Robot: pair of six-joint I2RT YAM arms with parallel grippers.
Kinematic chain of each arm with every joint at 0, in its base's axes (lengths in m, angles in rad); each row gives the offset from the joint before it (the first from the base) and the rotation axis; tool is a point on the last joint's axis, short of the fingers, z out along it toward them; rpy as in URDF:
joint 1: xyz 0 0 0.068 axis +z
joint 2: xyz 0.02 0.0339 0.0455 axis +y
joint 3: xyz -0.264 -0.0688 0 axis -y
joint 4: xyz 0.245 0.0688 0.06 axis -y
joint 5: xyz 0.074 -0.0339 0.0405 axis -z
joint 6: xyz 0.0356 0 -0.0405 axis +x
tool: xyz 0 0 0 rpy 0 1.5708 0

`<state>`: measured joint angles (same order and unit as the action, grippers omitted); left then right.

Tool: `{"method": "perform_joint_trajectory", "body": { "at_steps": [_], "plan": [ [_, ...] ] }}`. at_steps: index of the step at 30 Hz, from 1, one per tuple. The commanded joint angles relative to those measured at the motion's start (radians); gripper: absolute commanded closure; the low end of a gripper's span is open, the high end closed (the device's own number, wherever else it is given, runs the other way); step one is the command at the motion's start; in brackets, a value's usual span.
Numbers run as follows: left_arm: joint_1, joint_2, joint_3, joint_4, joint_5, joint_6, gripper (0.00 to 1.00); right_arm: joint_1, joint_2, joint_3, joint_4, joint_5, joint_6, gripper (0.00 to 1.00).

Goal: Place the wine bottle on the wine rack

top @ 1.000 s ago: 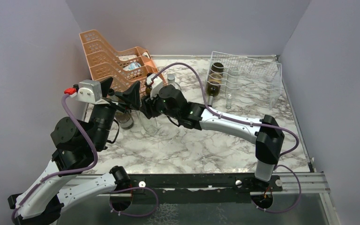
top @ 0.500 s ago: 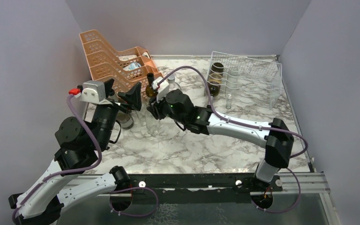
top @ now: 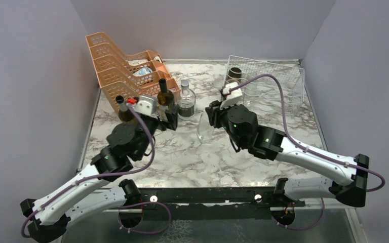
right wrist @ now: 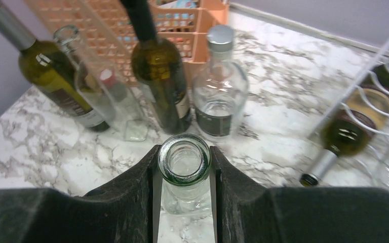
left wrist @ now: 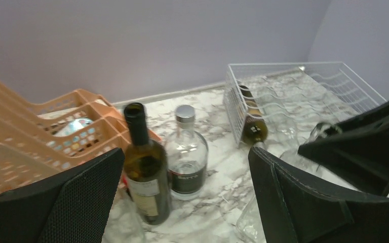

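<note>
My right gripper (top: 214, 115) (right wrist: 184, 177) is shut on the neck of a clear glass wine bottle (top: 204, 130) (right wrist: 184, 163), which hangs mouth-up over the middle of the marble table. The silver-white wire wine rack (top: 278, 83) (right wrist: 385, 98) (left wrist: 334, 81) stands to the back right. A dark bottle (right wrist: 347, 132) (left wrist: 252, 129) lies in its left cradle. My left gripper (top: 168, 120) (left wrist: 182, 202) is open and holds nothing. It faces an upright dark green bottle (left wrist: 144, 169) (top: 164, 95) and a squat clear capped bottle (left wrist: 186, 157) (top: 185, 102).
Orange stacked trays (top: 116, 66) (right wrist: 182, 20) (left wrist: 30, 136) fill the back left corner. An olive-green bottle (right wrist: 55, 71) (top: 124, 109) and a slim clear bottle (right wrist: 99, 88) stand in front of them. Grey walls close in the table's sides and back.
My right gripper has closed on the clear bottle's neck and carried it from beside the trays to the right, toward the rack. My left arm has dropped lower and swung forward.
</note>
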<state>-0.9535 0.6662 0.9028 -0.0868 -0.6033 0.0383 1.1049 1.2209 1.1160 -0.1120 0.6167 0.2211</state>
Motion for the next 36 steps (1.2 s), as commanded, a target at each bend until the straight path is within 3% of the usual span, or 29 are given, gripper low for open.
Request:
{"method": "perform_joint_trajectory", "body": {
  "at_steps": [1, 7, 18, 22, 27, 32, 36],
  "plan": [
    [-0.005, 0.079, -0.169, 0.219, 0.23, -0.09, 0.01, 0.004, -0.105, -0.02, -0.146, 0.188, 0.138, 0.84],
    [-0.005, 0.234, -0.341, 0.541, 0.556, -0.131, 0.01, 0.004, -0.195, 0.0, -0.3, 0.218, 0.218, 0.84],
    [-0.005, 0.498, -0.363, 0.77, 0.972, 0.011, 0.01, 0.003, -0.274, 0.043, -0.395, 0.135, 0.261, 0.84],
    [-0.005, 0.567, -0.348, 0.814, 1.015, 0.025, 0.01, 0.003, -0.303, 0.047, -0.378, 0.082, 0.246, 0.85],
    [-0.005, 0.636, -0.323, 0.862, 0.95, 0.007, 0.02, 0.003, -0.34, 0.038, -0.352, 0.013, 0.235, 0.85],
    [-0.005, 0.658, -0.337, 0.956, 0.918, 0.029, 0.17, 0.004, -0.373, 0.029, -0.357, -0.017, 0.241, 0.85],
    [-0.005, 0.661, -0.344, 0.991, 0.919, 0.099, 0.43, 0.003, -0.393, 0.041, -0.385, -0.067, 0.246, 0.83]
  ]
}}
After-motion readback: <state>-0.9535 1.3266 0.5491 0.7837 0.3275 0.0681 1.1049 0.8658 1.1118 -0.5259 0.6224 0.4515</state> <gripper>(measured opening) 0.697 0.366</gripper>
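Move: The clear wine bottle hangs neck-up from the right gripper; its middle is about 14 cm right of the left hand, barely 1 cm ahead and some 19 below. From the left hand, the dark bottle stands 12 cm ahead and 1 left, the labelled clear bottle 14 ahead and 7 right, both over 20 below. The rack's middle is about 22 cm ahead of the right hand, 24 to its right and 21 below; the racked wine bottle is 17 ahead and 10 right. Sweep the open left gripper about 22 cm right and 18 cm down, away from the standing bottles, drawing back slightly and turning some 55 degrees clockwise; then start closing its fingers around the hanging bottle's lower body. Meanwhile keep the right gripper's pinch on the neck and carry the bottle right, then back and a little up. ##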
